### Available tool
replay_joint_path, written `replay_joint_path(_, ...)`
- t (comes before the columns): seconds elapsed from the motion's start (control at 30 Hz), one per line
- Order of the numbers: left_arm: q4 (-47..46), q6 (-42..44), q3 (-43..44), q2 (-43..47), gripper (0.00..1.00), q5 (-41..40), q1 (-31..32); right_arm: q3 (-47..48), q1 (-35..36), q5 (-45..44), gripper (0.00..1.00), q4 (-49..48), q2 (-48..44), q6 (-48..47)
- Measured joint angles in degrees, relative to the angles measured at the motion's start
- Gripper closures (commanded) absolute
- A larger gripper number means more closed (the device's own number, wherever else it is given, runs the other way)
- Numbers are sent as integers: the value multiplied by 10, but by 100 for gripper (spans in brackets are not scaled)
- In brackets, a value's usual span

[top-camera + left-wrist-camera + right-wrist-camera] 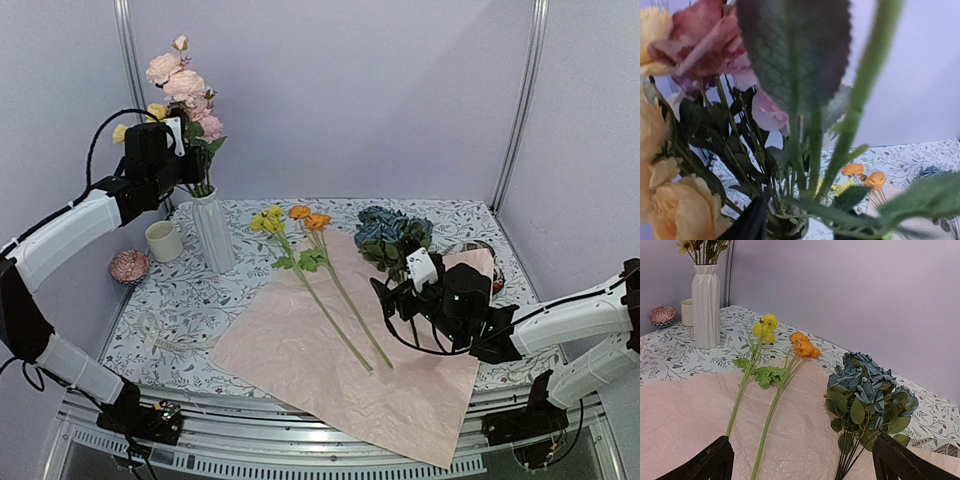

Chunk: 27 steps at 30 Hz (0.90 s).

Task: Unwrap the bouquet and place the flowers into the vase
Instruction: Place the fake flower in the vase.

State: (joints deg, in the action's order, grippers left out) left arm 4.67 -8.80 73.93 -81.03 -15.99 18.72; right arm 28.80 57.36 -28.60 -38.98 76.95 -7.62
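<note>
The white ribbed vase [213, 232] [705, 305] stands at the back left and holds pink and yellow flowers [185, 90] [705, 45]. My left gripper [185, 150] [802, 219] is up among their stems above the vase, its fingers [751, 222] apart, with the stems loose between them. The pink wrapping paper [350, 370] [685, 410] lies flat. On it lie a yellow flower [268, 220] [764, 329], an orange flower [310, 216] [804, 346] and a blue cluster [392, 232] [870, 385]. My right gripper [395, 298] [805, 465] hovers open over the paper, between the orange stem and the blue cluster.
A cream mug [163, 240] and a small patterned bowl [129, 266] sit left of the vase. A pale ribbon [160, 335] lies on the floral tablecloth [200, 300] at the front left. Another patterned dish [478, 250] peeks out behind the right arm.
</note>
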Motion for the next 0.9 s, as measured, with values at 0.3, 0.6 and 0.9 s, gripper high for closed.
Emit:
replay_joint_path(0.3, 35, -31, -2, 1, 21, 8, -1, 1, 0, 0, 1, 0, 3, 0)
replay_joint_path(0.6, 68, -49, -7, 23, 17, 44, -1, 9, 0, 2, 1, 4, 10, 0)
replay_joint_path(0.9, 98, -85, -41, 38, 17, 36, -1, 45, -2, -2, 1, 33, 50, 6)
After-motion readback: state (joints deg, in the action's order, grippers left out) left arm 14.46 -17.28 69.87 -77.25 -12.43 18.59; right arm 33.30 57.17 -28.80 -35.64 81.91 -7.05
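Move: The vase mouth I am feeding the pink flower into lies about 4 cm ahead of my left hand and 9 cm below, level sideways. Far below, the white cup stands 5 cm ahead and 14 cm left, and the yellow flowers lie 14 cm ahead and 11 cm right. From my empty right hand, the orange flower's stem is some 6 cm ahead, 6 cm left and 18 cm down; the blue flowers are 22 cm ahead, 6 cm right. I spread my left fingers, already part-open, almost fully to free the pink flower's stem. Meanwhile that hand sinks about 5 cm to just above the vase rim and eases back some 3 cm, its fingertips tipping down about 10 degrees. My open right hand starts late, creeping left, down and forward towards the orange stem. ##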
